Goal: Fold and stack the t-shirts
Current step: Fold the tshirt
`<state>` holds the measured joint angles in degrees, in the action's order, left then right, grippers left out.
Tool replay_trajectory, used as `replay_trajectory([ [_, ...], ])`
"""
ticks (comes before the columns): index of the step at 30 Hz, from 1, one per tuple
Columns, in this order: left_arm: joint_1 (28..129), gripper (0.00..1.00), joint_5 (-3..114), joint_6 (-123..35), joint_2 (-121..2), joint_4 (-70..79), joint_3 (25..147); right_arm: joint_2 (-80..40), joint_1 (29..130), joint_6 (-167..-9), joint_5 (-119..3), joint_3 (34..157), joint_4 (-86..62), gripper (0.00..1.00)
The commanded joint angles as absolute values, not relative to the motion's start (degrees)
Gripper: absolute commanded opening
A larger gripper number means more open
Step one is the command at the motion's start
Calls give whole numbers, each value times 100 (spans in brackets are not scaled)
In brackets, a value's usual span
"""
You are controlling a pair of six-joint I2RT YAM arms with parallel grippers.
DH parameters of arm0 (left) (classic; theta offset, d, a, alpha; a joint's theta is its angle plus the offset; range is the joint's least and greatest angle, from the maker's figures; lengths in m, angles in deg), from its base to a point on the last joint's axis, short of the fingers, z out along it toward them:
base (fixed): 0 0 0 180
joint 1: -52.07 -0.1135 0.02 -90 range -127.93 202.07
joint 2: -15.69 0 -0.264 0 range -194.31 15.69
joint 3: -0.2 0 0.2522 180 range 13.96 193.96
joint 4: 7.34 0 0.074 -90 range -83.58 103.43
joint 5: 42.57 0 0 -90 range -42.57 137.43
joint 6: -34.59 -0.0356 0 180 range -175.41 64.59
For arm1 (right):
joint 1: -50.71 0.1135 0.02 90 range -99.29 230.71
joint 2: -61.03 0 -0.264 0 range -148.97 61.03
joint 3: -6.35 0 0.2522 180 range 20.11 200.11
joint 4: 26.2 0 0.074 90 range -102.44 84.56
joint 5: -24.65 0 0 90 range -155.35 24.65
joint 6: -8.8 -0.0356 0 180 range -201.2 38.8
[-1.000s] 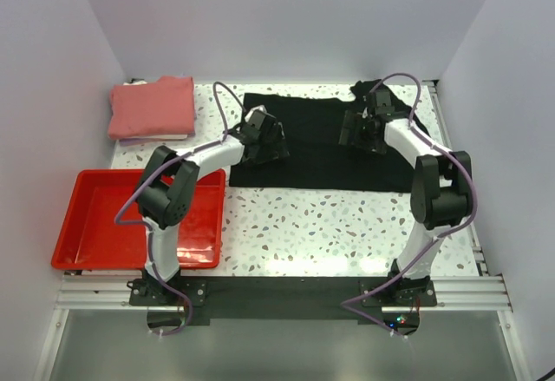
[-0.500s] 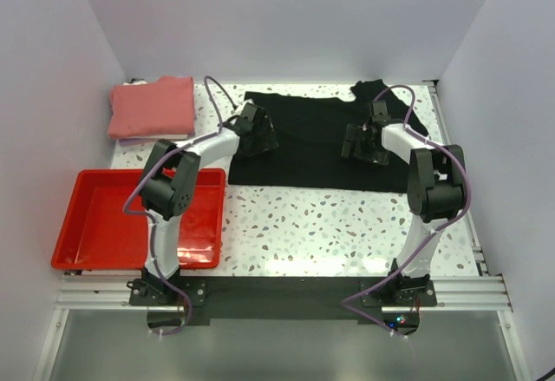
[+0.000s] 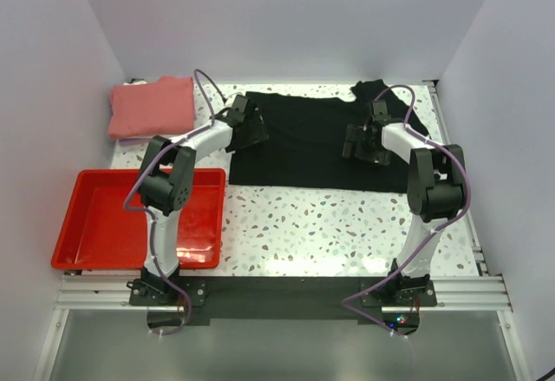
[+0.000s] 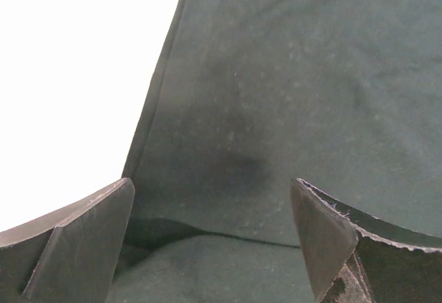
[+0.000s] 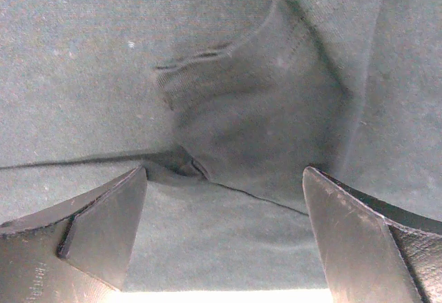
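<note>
A black t-shirt lies spread flat across the back middle of the table. A salmon-pink t-shirt, folded into a rectangle, rests at the back left. My left gripper hovers low over the black shirt's left edge, jaws open; in the left wrist view a folded cloth edge runs between the fingers. My right gripper is low over the shirt's right part near a sleeve, open too; the right wrist view shows a wrinkled seam and an overlapping fold between its fingers.
A red plastic tray sits at the front left beside the left arm's base. White walls close in the left, back and right. Speckled tabletop stretches in front of the black shirt.
The left gripper has moved back and left, from the shirt's left part toward its upper-left edge. The right gripper shifted only slightly. The black shirt lies as before.
</note>
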<state>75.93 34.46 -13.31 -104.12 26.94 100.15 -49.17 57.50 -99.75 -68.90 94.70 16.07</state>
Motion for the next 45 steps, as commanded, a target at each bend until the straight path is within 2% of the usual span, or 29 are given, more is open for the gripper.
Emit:
replay_trajectory([
  [1,7510,100,3599,-1630,-10279,2647,10404,-4787,5721,-9852,-6983,9797,1902,99],
  [10,7975,100,3556,-1762,-9883,2409,10343,-4506,5713,-9799,-6895,10027,1964,99],
  [19,8486,100,3759,-1771,-10656,2506,10826,-5006,5713,-9703,-6422,10132,1612,99],
  [24,8503,100,3742,-1709,-10806,2550,10678,-5165,5721,-9781,-6420,9984,1717,99],
  [33,8644,100,4014,-1481,-10438,2444,9246,-4515,5713,-10071,-6314,8491,1498,99],
  [39,8951,100,3996,-963,-9559,2216,7718,-3672,5713,-10475,-6649,7577,1603,99],
  [45,9382,100,3812,-436,-8935,2303,7022,-3030,5713,-10757,-6701,6689,1665,99],
])
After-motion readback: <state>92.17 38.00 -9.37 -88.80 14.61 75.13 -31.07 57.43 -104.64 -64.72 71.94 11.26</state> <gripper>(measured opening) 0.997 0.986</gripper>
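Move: Just under the left hand lies the black t-shirt; its middle is about 25 cm to the right and level with the hand, 1 cm or so down. From the right hand that middle is roughly 12 cm left and 2 cm ahead. A crumpled flap of the shirt lies about 3 cm ahead of the right fingers. The red tray's middle is some 35 cm left and 24 cm back of the left hand, and the folded red shirt 31 cm left and 10 cm ahead of it. Lifting both open grippers about 3 cm off the black shirt, the left hand shifts some 10 cm right, further in from the shirt's side edge, while the right goes only slightly forward. Both then set their wide-open fingers down on the cloth again and drag it straight back towards the base, each about 10 cm, still pressing at the end. ##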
